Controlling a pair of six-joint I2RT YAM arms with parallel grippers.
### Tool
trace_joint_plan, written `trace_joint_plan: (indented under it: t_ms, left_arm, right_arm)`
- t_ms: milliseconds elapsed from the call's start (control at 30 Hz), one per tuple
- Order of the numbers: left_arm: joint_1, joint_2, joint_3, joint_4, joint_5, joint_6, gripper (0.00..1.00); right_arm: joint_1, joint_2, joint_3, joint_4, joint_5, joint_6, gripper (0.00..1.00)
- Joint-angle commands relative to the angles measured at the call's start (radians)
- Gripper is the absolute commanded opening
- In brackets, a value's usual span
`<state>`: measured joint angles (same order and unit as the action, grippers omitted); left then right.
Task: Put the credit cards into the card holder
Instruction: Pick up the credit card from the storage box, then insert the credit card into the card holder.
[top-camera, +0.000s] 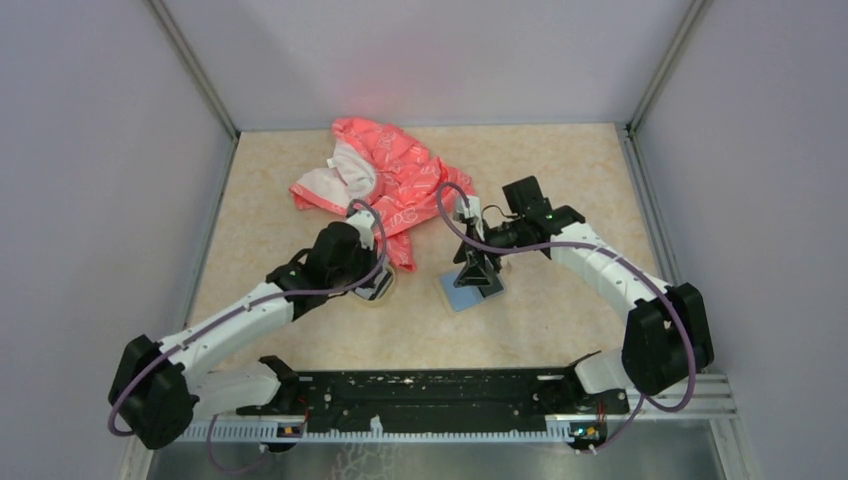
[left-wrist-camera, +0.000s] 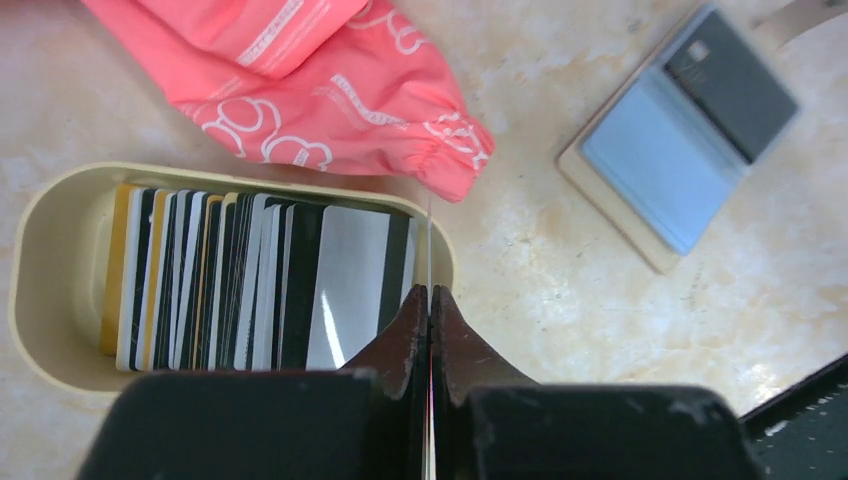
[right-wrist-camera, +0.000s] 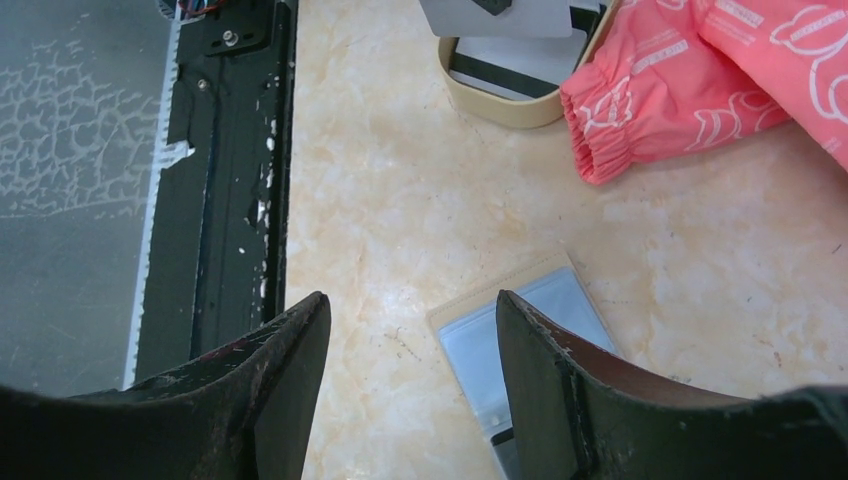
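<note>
Several credit cards (left-wrist-camera: 250, 280), dark, pale-striped and gold-edged, stand on edge in a cream oval dish (left-wrist-camera: 40, 300). At the dish's right end my left gripper (left-wrist-camera: 429, 292) is shut on one credit card (left-wrist-camera: 429, 240), seen edge-on as a thin pale line between the fingers. The card holder (left-wrist-camera: 640, 170) lies open on the table with its blue-grey lining up, and a dark card (left-wrist-camera: 730, 80) sits in its far pocket. My right gripper (right-wrist-camera: 410, 312) hangs open over the holder's (right-wrist-camera: 530, 340) far edge, holding nothing. In the top view it (top-camera: 478, 275) stands over the holder (top-camera: 462, 295).
A pink-red patterned cloth (top-camera: 390, 175) lies crumpled behind the dish, one cuff (left-wrist-camera: 450, 160) touching the dish's far rim. The black base rail (right-wrist-camera: 230, 180) runs along the table's near edge. Grey walls close in the table on three sides.
</note>
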<state>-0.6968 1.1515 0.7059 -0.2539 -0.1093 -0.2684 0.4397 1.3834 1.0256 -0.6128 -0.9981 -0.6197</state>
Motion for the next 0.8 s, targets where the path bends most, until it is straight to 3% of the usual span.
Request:
trace_joint_plan:
  t_ms: [0, 167, 333, 467, 567, 767]
  left_arm:
    - [0.000, -0.138, -0.065, 0.100, 0.089, -0.028, 0.00]
    - [-0.001, -0.322, -0.236, 0.424, 0.350, -0.094, 0.00]
    - [-0.006, -0.386, -0.420, 0.836, 0.534, -0.238, 0.00]
    - [-0.033, -0.369, -0.517, 1.079, 0.536, -0.303, 0.00]
    - [-0.068, -0.349, -0.569, 1.207, 0.499, -0.316, 0.00]
    - [-0.165, -0.264, -0.583, 1.350, 0.410, -0.296, 0.00]
  right_arm:
    - [-0.009, -0.062, -0.031, 0.030, -0.091, -0.094, 0.62]
    - [-0.009, -0.123, -0.097, 0.034, -0.194, -0.225, 0.63]
    - [-0.009, -0.140, -0.117, 0.071, -0.244, -0.199, 0.65]
    - [-0.009, -0.137, -0.123, 0.125, -0.279, -0.098, 0.65]
    - [-0.009, -0.140, -0.147, 0.267, -0.284, 0.101, 0.65]
    - [0.011, -0.141, -0.186, 0.425, -0.288, 0.306, 0.62]
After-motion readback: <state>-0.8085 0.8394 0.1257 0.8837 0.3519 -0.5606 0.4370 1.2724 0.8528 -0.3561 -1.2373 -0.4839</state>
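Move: A credit card is already pinched in the left gripper; the open right gripper, which faces it, is roughly 18 cm to the left hand's right, 2 cm nearer the base and 6 cm higher. From the left hand, the storage box is about 6 cm ahead, 5 cm left and 8 cm below; the card holder is 2 cm ahead, 20 cm right and 11 cm below. From the right hand, the card is some 17 cm left, 3 cm ahead and 8 cm lower. The pinched card is carried up and away from the storage box by the left hand, about 10 cm back, 9 cm up and 7 cm right, while the wrist turns some 60 degrees so the fingers swing from forward-and-down to nearly level, pointing at the right gripper. The right hand, fingers still wide open, draws back, then rises a little and tips its fingers towards level. ##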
